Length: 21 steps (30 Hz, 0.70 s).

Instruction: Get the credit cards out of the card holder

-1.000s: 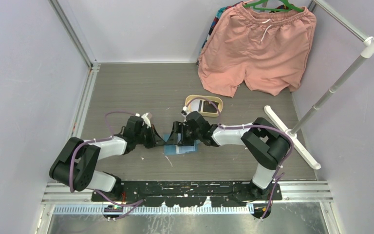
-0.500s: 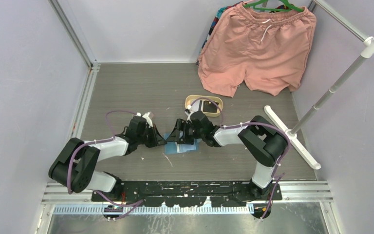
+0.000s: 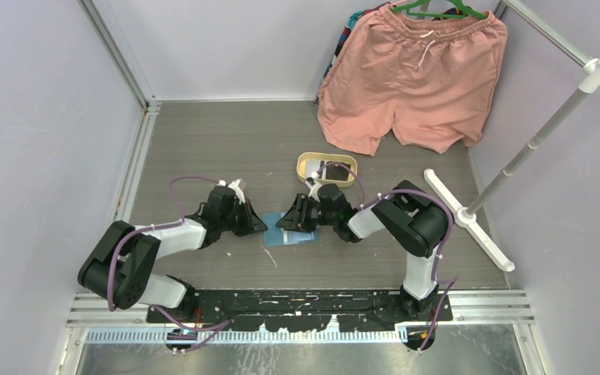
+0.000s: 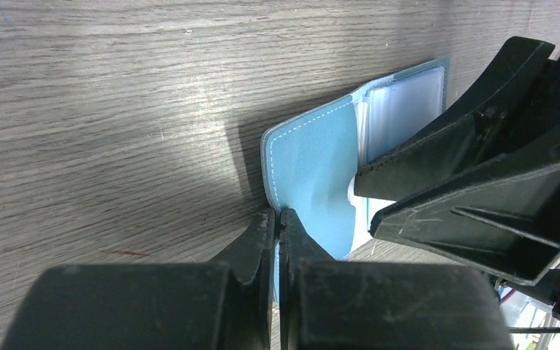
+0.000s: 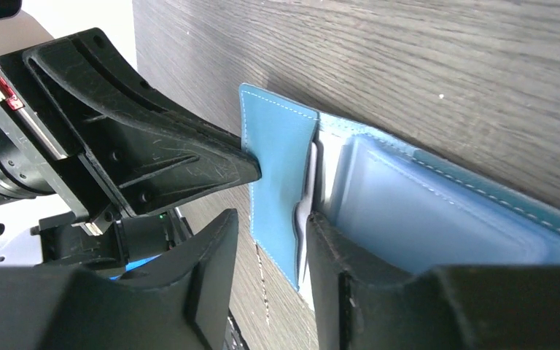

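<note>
The teal-blue card holder lies open on the wood-grain table between both arms. My left gripper is shut on the edge of its raised flap, jaws pressed together at the stitched rim. My right gripper comes from the right. In the right wrist view its jaws stand open astride the same flap, with a gap left of it. One finger rests against the pale edge of a credit card in the fold. A dark card lies in the tan tray.
The oval tan tray stands just behind the right wrist. Pink shorts hang at the back right. A white pole stand leans along the right side. Purple walls close in left, back and right.
My right gripper has slid down and right over the card holder's flap, and its jaws have narrowed. The left gripper keeps its hold and has barely moved.
</note>
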Each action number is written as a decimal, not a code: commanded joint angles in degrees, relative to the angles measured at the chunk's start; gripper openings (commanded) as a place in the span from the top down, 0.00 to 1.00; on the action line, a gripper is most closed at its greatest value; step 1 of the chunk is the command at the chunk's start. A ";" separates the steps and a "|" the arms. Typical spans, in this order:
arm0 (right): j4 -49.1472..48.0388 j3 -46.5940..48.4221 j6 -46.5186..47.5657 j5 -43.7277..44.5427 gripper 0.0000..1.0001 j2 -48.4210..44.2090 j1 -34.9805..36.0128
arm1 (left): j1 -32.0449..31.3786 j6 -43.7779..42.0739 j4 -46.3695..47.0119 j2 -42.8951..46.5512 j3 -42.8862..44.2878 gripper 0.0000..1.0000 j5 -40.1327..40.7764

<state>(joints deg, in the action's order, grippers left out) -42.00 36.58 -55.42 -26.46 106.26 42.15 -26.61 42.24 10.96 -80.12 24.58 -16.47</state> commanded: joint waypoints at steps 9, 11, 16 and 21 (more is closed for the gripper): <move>-15.78 -2.60 -4.06 -4.40 0.82 1.68 -0.11 | -0.63 -1.72 -7.62 -2.39 -1.73 1.00 5.36; -18.00 -3.06 -4.77 -4.71 0.90 2.14 -0.31 | -0.60 -1.72 -7.54 -2.43 -1.73 1.00 5.22; -21.08 -3.37 -6.02 -5.44 0.99 2.98 -0.58 | -0.64 -1.50 -7.46 -2.37 -1.81 1.00 5.15; -22.15 -3.74 -6.47 -5.69 0.99 3.24 -0.71 | -0.60 -1.37 -7.42 -2.02 -2.08 1.00 5.13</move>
<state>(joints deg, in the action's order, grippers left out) -53.98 32.12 -59.99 -27.81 110.06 40.69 -26.61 43.03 10.94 -80.12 24.58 -16.19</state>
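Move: A card's thin white edge, standing up beside the blue flap, is between my open right fingertips, about 1 cm to the right and 1 cm below their middle. The pocket panel's middle is about 5 cm right, 1 cm back and 2 cm lower, and the yellow tray some 15 cm ahead and 11 cm right, 2 cm lower. From my left hand, shut on the holder's left edge, that white edge stands about 5 cm right, level fore and aft and 1 cm higher. I close my half-open right fingers fully onto the card's white edge, easing the hand about 1 cm to the right and 1 cm down towards the pockets as they shut, with hardly any turn of the wrist. My left hand stays put, its closed fingertips still holding the holder's left edge down by the table. ##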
